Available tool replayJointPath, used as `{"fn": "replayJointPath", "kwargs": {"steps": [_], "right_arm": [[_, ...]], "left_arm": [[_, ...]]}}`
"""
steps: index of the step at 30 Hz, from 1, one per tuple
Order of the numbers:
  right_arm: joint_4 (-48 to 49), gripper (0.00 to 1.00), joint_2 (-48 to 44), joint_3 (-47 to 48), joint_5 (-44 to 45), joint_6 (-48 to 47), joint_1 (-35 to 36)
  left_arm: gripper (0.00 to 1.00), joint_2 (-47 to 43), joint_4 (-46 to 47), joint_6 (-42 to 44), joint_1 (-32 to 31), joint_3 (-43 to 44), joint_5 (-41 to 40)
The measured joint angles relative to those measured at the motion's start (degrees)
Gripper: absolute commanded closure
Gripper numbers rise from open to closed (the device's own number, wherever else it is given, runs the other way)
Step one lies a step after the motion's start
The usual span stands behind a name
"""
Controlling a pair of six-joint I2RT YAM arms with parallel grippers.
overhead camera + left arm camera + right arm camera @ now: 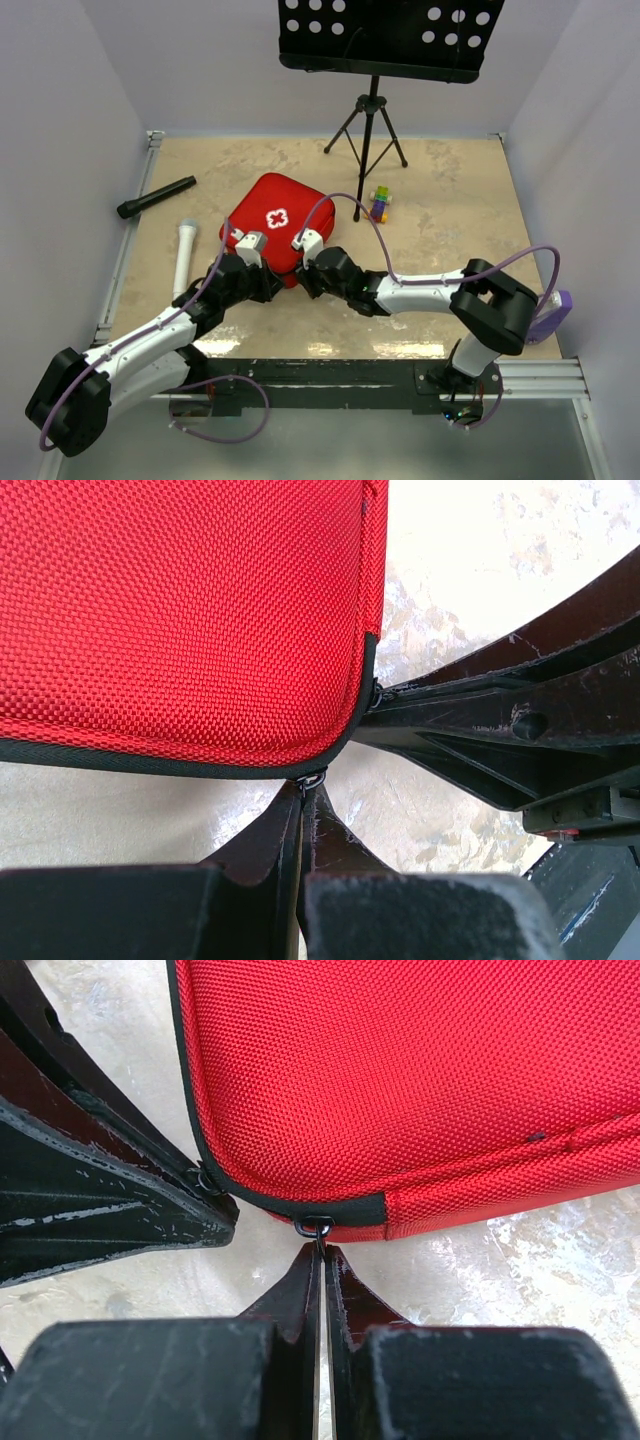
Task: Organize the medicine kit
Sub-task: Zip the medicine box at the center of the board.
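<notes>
The medicine kit [274, 218] is a red fabric case with a white cross on its lid, lying zipped shut on the table. Both grippers meet at its near corner. My left gripper [308, 784] is shut on a small black zip pull [312, 778] at the case's black edge. My right gripper [322, 1248] is shut on a second zip pull [315, 1226], just beside the first. In the top view the left gripper [279, 281] and the right gripper [303, 276] nearly touch. The kit's contents are hidden.
A black flashlight [157, 197] and a white cylinder [185, 255] lie left of the kit. Small coloured toy blocks [380, 203] sit to its right, near a music stand's tripod [368, 130] at the back. White walls enclose the table on three sides.
</notes>
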Motion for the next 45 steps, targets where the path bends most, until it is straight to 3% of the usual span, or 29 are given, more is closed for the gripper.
{"fn": "replayJointPath", "kwargs": {"steps": [15,38,39,42,45], "right_arm": [[-0.20,1.00,-1.88,-0.79,0.13,-5.31,2.95],[-0.94,1.00,1.60,5.88,-1.27,-14.36,8.61],[-0.94,0.97,1.60,5.88,-1.09,-14.32,8.63],[-0.76,0.63,1.53,5.79,0.22,-12.63,8.92],[0.74,0.51,0.66,4.68,3.89,-10.16,9.18]], "left_arm": [[1.00,1.49,0.42,0.00,0.00,0.00,0.04],[1.00,1.79,0.13,0.26,0.00,0.00,-1.31],[1.00,1.79,0.13,0.26,-0.02,0.00,-1.38],[1.00,1.55,-0.02,0.15,-0.02,0.00,-1.46],[1.00,1.18,-0.17,0.15,-0.11,-0.02,-1.46]]}}
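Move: Both grippers already pinch a zipper pull at the near corner of the medicine box. The left zipper pull, towards which the right hand works, lies about 4 cm to the right hand's left and 2 cm back, level with it; the right zipper pull is between the right fingers. The medicine box's middle is some 12 cm ahead and 4 cm left of the right hand, about level. From the left gripper, the right zipper pull lies about 4 cm right and 2 cm ahead. Keep the left gripper shut on the left zipper pull as an anchor. Bring the right gripper left and back around the box's near corner, about 5 cm left and 4 cm back, rising some 3 cm late on, turning about 15 degrees counter-clockwise with the fingertips tipping up. Its hold on the right zipper pull ends; close beside the left gripper, part the right fingers roughly a third, easing slightly back to the right. ##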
